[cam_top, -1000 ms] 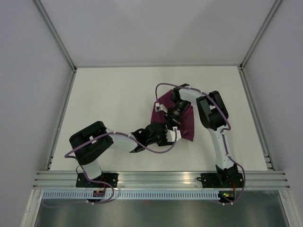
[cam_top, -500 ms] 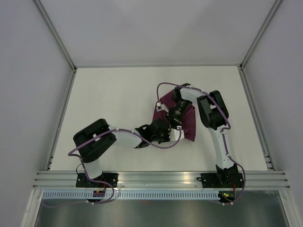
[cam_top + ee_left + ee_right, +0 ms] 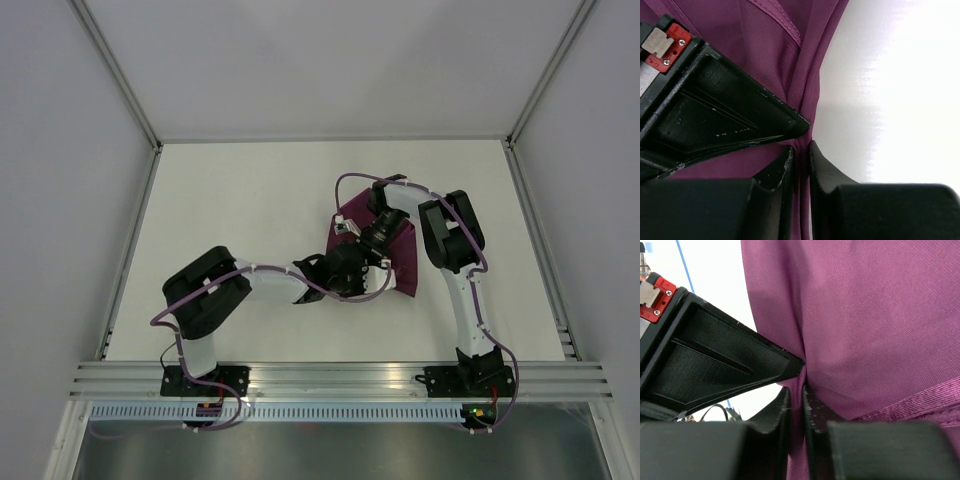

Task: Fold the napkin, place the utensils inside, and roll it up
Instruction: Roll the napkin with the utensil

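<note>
The magenta napkin [image 3: 405,266] lies folded right of the table's middle, mostly covered by both arms. My left gripper [image 3: 362,274] reaches in from the left. In the left wrist view its jaws [image 3: 801,167] are shut on a doubled edge of the napkin [image 3: 770,30], beside bare white table. My right gripper [image 3: 376,250] comes down from above. In the right wrist view it [image 3: 796,402] is shut on a pinched-up fold of the napkin [image 3: 875,315]. The two grippers sit close together over the cloth. The utensils are out of view.
The white table [image 3: 240,220] is bounded by grey walls at the back and sides, with an aluminium rail [image 3: 340,378] along the near edge by the arm bases. A thin blue line [image 3: 685,265] crosses the white background of the right wrist view.
The left arm has stretched rightward to the napkin, and its jaws have closed from wide open onto the cloth's edge. The right gripper has kept its grip and barely moved.
</note>
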### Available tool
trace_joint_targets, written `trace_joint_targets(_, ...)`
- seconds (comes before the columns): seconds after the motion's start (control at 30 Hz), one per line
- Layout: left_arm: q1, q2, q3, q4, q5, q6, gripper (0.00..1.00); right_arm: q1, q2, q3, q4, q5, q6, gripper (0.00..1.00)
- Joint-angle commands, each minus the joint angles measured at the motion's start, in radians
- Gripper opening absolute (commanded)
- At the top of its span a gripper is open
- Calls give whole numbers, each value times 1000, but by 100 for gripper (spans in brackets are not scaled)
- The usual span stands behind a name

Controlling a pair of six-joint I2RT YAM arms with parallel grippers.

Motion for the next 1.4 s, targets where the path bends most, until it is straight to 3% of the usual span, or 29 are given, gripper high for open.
trace_joint_targets(0.0, 13, 44, 32, -129, 110, -101, 2, 1, 3, 6, 194, 102, -69, 22)
trace_joint_targets(0.03, 20, 44, 40, -143, 121, -112, 2, 1, -4, 3, 200, 100, -64, 29)
trace_joint_targets(0.23, 37, 38, 51, -159, 183, -179, 2, -20, -66, -11, 217, 82, -50, 46)
trace_joint_targets(0.5, 60, 26, 55, -165, 252, -233, 2, -72, -152, -20, 279, 36, 5, 55)
trace_joint_targets(0.87, 105, 59, 136, -292, 341, -304, 2, -235, -384, -167, 469, -130, 74, 56)
trace_joint_targets(1.1, 155, 119, 235, -433, 466, -353, 2, -321, -598, -428, 595, -170, -7, 56)
trace_joint_targets(1.37, 206, 203, 328, -505, 622, -396, 2, -318, -863, -742, 769, -157, -62, 58)
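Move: Both grippers already pinch the napkin's rolled near edge, so the roll lies right at each hand point; the right gripper's tips are about 2 cm to the left gripper's right. The napkin's middle spreads about 8 cm ahead of both hands and 1 cm lower, level sideways with the left hand and 2 cm left of the right. Its near right corner lies some 8 cm to the right hand's right and 3 cm back. Keep the left gripper closed on the rolled edge and, staying low, roll its wrist some 40 degrees so the fingertips swing back towards the base, drawing the edge back about 2 cm. Meanwhile open the right gripper to let go, slide it forward low over the napkin, lift it about 8 cm while moving right, then bring it part-way back, tilting, fingers open. ##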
